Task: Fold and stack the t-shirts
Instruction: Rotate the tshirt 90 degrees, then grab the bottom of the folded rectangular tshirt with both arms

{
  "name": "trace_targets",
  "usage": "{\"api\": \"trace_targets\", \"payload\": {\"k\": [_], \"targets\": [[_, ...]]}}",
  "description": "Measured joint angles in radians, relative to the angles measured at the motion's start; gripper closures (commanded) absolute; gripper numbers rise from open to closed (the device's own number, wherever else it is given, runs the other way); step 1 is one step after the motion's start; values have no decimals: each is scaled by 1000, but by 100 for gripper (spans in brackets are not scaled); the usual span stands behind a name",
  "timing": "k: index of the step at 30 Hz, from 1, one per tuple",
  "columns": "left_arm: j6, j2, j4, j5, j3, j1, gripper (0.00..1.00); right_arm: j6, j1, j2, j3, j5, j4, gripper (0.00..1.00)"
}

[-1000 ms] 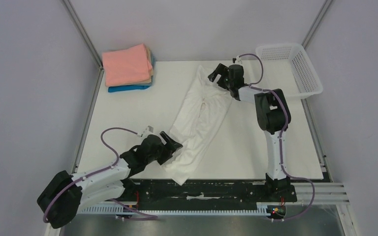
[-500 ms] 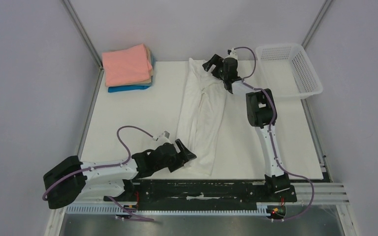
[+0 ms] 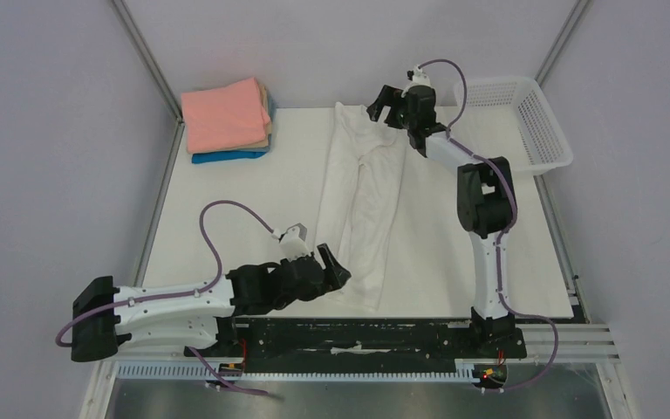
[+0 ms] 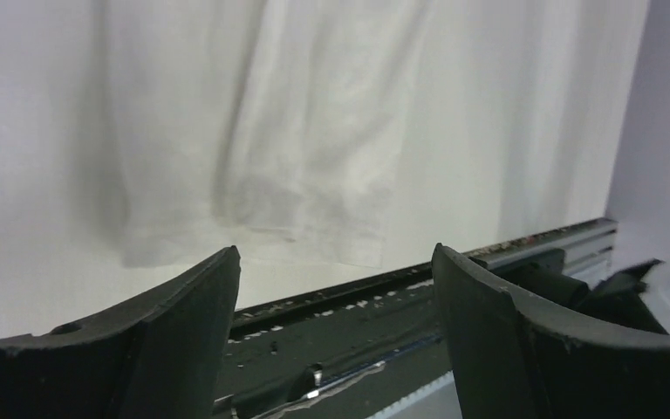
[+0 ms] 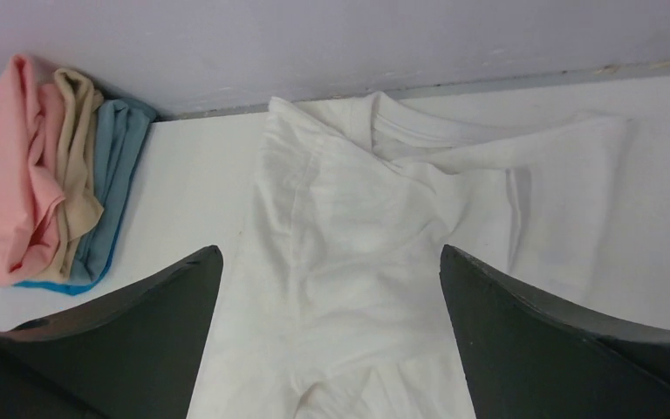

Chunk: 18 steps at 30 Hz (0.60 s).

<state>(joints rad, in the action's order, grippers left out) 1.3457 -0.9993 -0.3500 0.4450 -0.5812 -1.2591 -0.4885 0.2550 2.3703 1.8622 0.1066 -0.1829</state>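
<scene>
The white t-shirt [image 3: 366,201] lies flat in a long narrow strip down the middle of the table, collar at the far edge and hem near the front rail. My left gripper [image 3: 335,267] is open beside the hem's left corner and holds nothing. In the left wrist view the hem [image 4: 297,175] lies just beyond the open gripper [image 4: 333,253]. My right gripper [image 3: 385,103] hovers open over the collar end; its wrist view shows the collar and a sleeve [image 5: 358,218] beyond the open gripper [image 5: 327,251]. Folded pink [image 3: 224,112], tan [image 5: 74,175] and blue [image 3: 227,157] t-shirts are stacked at the far left.
A white lattice basket [image 3: 523,113] stands at the far right corner, partly off the table. The black front rail [image 4: 384,305] runs along the near edge, right under the left gripper. Grey walls close in the back and both sides.
The white t-shirt has swung from a diagonal lie to nearly straight, front to back. The left arm swept right along the near edge. The right gripper moved to the far edge.
</scene>
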Motion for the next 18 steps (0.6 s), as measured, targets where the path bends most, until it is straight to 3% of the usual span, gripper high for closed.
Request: {"api": "trace_targets", "payload": {"k": [5, 8, 10, 14, 18], "targets": [[-19, 71, -173, 76, -1, 8, 13, 145, 14, -391, -341, 8, -45, 2], [-72, 138, -183, 71, 18, 44, 13, 177, 60, -689, -682, 6, -142, 2], [-124, 175, -148, 26, 56, 95, 13, 180, 124, -874, -909, -12, -175, 2], [-175, 130, -86, -118, 115, 197, 14, 167, 257, -1081, -1183, -32, -145, 2], [-205, 8, -62, -203, 126, 220, 25, 82, 360, -1245, -1420, -66, -60, 2]]}}
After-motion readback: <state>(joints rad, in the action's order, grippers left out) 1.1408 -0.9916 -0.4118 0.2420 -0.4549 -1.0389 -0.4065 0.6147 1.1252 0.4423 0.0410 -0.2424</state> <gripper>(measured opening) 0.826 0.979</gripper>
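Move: Over the shirt's near end, the left hand has its near-left corner about 4 cm to its left, 1 cm back and 8 cm below; the near-right corner is some 7 cm to its right and 5 cm back. For the right hand that near-right corner lies about 55 cm back, 3 cm left and 9 cm below. The shirt's far end lies straight under the right hand, and the white basket stands roughly 33 cm to its right, level with it. Sweeping back some 38 cm above the shirt towards its near end, the right hand first arcs up about 10 cm, then sinks again, turning roughly 20 degrees counter-clockwise, fingers staying wide open. Meanwhile the left hand shifts about 6 cm left, then drops over the near-left corner, still open, its left side rolling up slightly. ##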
